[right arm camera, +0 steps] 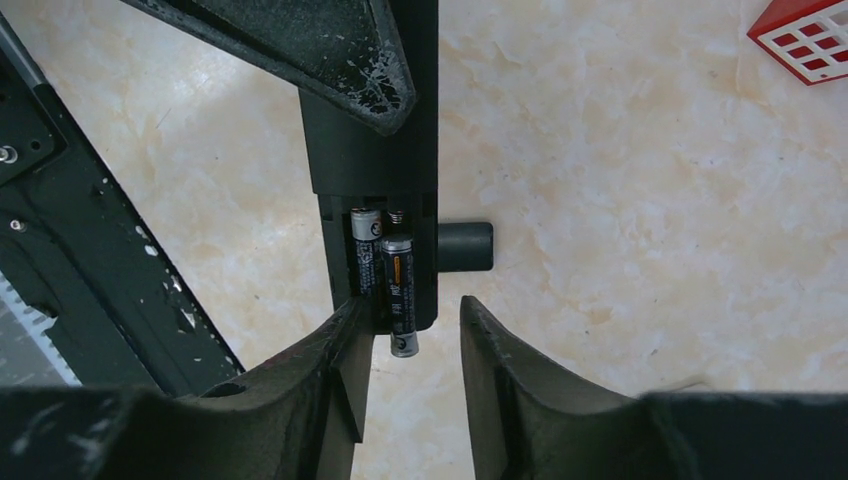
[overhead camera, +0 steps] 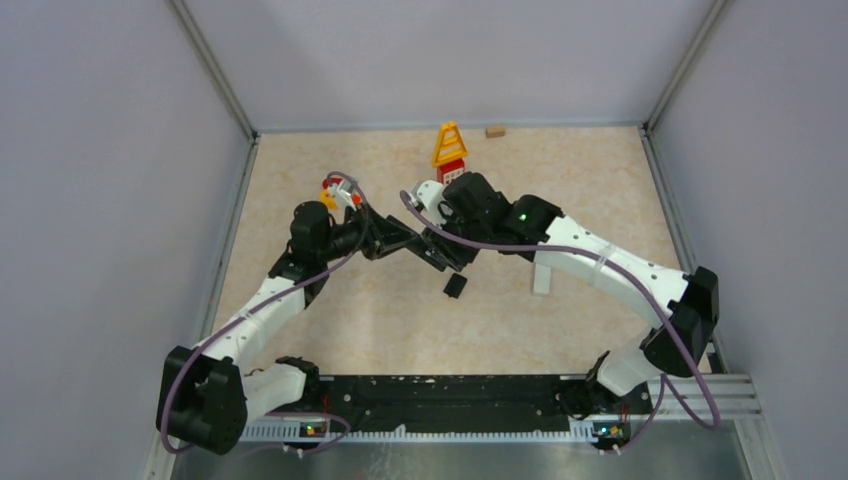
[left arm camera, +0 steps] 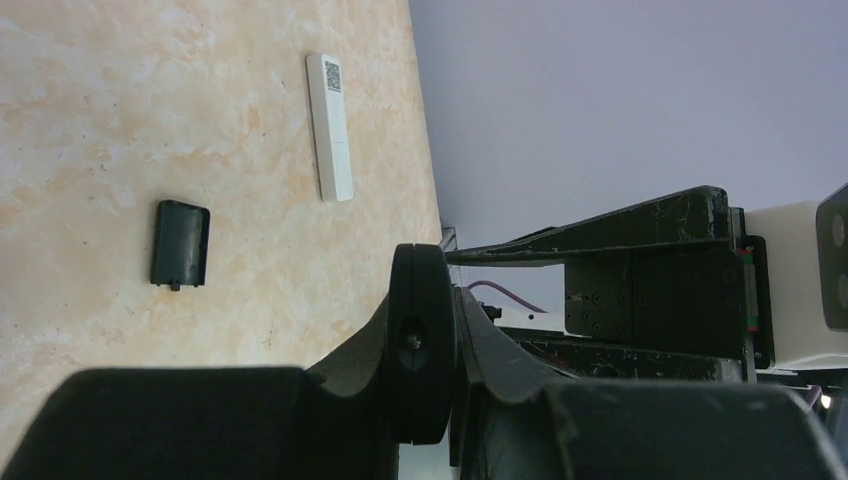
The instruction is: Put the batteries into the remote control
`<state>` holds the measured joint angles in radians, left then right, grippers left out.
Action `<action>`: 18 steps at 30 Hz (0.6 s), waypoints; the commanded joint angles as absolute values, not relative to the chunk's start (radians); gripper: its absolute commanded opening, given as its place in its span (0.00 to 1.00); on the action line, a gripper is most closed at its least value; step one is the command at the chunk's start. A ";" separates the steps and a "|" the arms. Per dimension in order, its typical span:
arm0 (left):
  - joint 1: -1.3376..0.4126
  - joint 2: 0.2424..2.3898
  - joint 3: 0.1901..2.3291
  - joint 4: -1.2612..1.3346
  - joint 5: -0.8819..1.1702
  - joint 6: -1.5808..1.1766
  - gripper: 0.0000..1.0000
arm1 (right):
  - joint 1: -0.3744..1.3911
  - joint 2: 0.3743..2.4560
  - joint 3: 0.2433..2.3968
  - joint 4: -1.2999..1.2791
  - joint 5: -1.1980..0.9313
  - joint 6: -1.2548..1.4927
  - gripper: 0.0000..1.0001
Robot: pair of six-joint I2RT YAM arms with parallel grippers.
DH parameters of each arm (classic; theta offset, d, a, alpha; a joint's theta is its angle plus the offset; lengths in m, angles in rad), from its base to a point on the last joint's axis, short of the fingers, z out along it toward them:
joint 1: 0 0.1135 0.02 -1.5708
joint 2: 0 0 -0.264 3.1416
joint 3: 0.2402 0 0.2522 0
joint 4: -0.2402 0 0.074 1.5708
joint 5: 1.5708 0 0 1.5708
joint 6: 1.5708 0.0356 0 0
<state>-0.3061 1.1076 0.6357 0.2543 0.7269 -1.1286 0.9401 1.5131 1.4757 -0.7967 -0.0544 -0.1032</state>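
Observation:
The black remote control (right arm camera: 370,150) hangs in the air with its battery bay uncovered. My left gripper (left arm camera: 425,302) is shut on it, and the left wrist view shows it end-on. One of the batteries (right arm camera: 365,262) lies seated in the bay. A second battery (right arm camera: 399,295) lies beside it and sticks out past the remote's end. My right gripper (right arm camera: 410,315) is open around that end, with a gap between its right finger and the battery. In the top view both grippers (overhead camera: 400,243) (overhead camera: 450,258) meet over the middle of the table.
A black battery cover (overhead camera: 455,286) (left arm camera: 180,243) lies on the table under the grippers. A white remote (overhead camera: 541,275) (left arm camera: 330,127) lies to its right. A yellow and red toy (overhead camera: 449,150), a small wooden block (overhead camera: 494,130) and an orange toy (overhead camera: 333,190) stand at the back.

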 commanded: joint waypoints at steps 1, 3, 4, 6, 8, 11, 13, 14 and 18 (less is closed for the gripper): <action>-0.302 1.080 0.641 0.335 0.750 -1.158 0.00 | 0.952 1.463 1.519 -0.770 -0.047 -0.060 0.43; -0.301 1.081 0.642 0.337 0.751 -1.163 0.00 | 0.950 1.444 1.528 -0.757 -0.050 -0.041 0.48; -0.300 1.082 0.641 0.342 0.753 -1.166 0.00 | 0.948 1.430 1.534 -0.749 -0.051 -0.030 0.51; -0.297 1.084 0.640 0.354 0.758 -1.178 0.00 | 0.942 1.402 1.540 -0.723 -0.054 -0.009 0.56; -0.296 1.086 0.639 0.371 0.764 -1.193 0.00 | 0.932 1.376 1.539 -0.695 -0.055 0.040 0.59; -0.293 1.086 0.634 0.401 0.773 -1.220 0.00 | 0.910 1.341 1.525 -0.656 -0.047 0.097 0.63; -0.290 1.083 0.630 0.420 0.778 -1.246 0.00 | 0.889 1.316 1.505 -0.619 -0.024 0.165 0.64; -0.289 1.082 0.628 0.432 0.781 -1.259 0.00 | 0.876 1.301 1.489 -0.595 -0.012 0.209 0.66; -0.281 1.069 0.620 0.490 0.802 -1.370 0.00 | 0.767 1.210 1.382 -0.492 -0.020 0.526 0.71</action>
<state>-0.2916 1.1076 0.6292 0.3592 0.7647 -1.2518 0.8627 1.3098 1.4567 -0.6346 -0.0353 0.1955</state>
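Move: Right at the right hand's fingertips, about 1 cm to the left and 1 cm below, lies the loose battery, half in the remote control's open compartment. The remote's middle is some 7 cm left and 4 cm ahead of that hand. The battery cover lies on the table, 1 cm ahead, 1 cm right, roughly 20 cm down; the white remote about 23 cm right, 5 cm ahead, equally low. From the left hand the battery is 8 cm right, 4 cm back, 1 cm lower. Backing off from the battery compartment, the right hand lifts almost straight up by about 9.5 cm, slow at first and then quickly, drifting a little forward and right only at the end. Its already parted fingers spread to about twice the gap while the wrist swings the fingertips up and clockwise, some 30 degrees in all. The left hand keeps its grip on the remote control and rises about 2 cm. ##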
